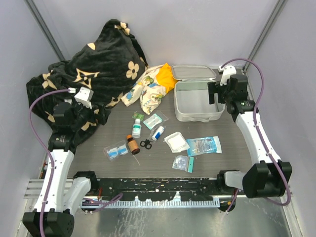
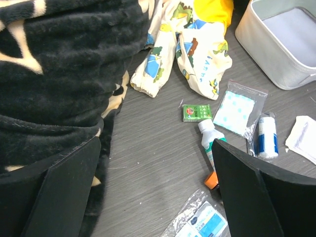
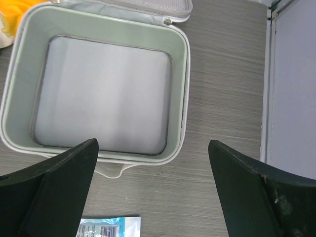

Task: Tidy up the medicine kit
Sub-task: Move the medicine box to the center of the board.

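The medicine kit is a pale grey rounded-square case at the back right, its lid hinged open behind it and its inside bare. Loose supplies lie on the table in front of it: a white bottle, a brown bottle with an orange cap, small scissors, a blue-and-white tube, a green box and several sachets. My right gripper hangs open over the kit's near right corner. My left gripper is open over bare table beside the black blanket, holding nothing.
A black blanket with cream flower marks is heaped at the back left. A floral-and-orange cloth bundle lies between it and the kit. Grey walls close in the table on three sides. A bagged wipes pack lies near the left arm.
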### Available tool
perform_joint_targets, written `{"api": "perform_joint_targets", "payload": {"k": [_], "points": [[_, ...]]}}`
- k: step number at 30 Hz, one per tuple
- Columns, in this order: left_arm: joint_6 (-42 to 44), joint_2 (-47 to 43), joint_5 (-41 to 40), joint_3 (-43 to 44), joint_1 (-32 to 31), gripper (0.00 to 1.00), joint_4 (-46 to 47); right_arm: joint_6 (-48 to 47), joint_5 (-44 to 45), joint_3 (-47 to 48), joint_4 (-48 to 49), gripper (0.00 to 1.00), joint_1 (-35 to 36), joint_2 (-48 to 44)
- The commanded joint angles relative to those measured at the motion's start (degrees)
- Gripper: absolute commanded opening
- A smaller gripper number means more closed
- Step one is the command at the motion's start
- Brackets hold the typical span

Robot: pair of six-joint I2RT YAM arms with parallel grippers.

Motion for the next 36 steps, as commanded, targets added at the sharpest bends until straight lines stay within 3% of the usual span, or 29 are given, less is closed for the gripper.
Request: {"api": "perform_joint_targets", "payload": {"k": [1, 8, 25, 31, 36], "points": [[1.79, 0.08, 3.41, -0.8, -0.44, 0.98, 3.02, 1.99, 2.52, 4.89, 3.17, 0.98, -1.54, 3.84], [1.93, 0.64, 5.11, -1.11, -1.13, 0.98, 2.87, 3.53, 1.87, 9.59, 3.19, 0.89, -4.04, 14.4], [1.79, 0.56, 7.3, -1.74, -1.54, 0.98, 3.41, 1.62, -5.39, 17.52, 1.45, 0.56, -9.9, 34.91], [1.79, 0.56, 7.64, -1.92, -1.54, 0.98, 3.51, 2.24, -6.25, 18.53, 0.6, 0.41, -9.89, 37.88], [1.84, 0.6, 7.89, -2.1, -1.54, 0.98, 3.71, 3.44, -5.72, 13.97, 0.69, 0.29, -9.89, 35.27]]}}
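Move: The medicine box stands open with its middle about 8 cm ahead of the right hand, 6 cm to its left and 20 cm below. Its near-upright right wall, where the fingers will close, is some 9 cm ahead, 6 cm to the right and 17 cm down. The open lid lies about 14 cm beyond the box's middle; the blue pack is 17 cm back and 4 cm left of the hand. From the left hand the box is roughly 16 cm ahead, 44 cm right, 22 cm lower. Forward and to the right first, then steeply down, the right hand reaches for the medicine box's right wall, sinking about 16 cm in all while its fingers tip down by more than 20 degrees. They close from wide open to about a third and end astride the rim, one finger inside the box, one outside. The left hand, empty and open, eases about 2 cm right and 2 cm down. ##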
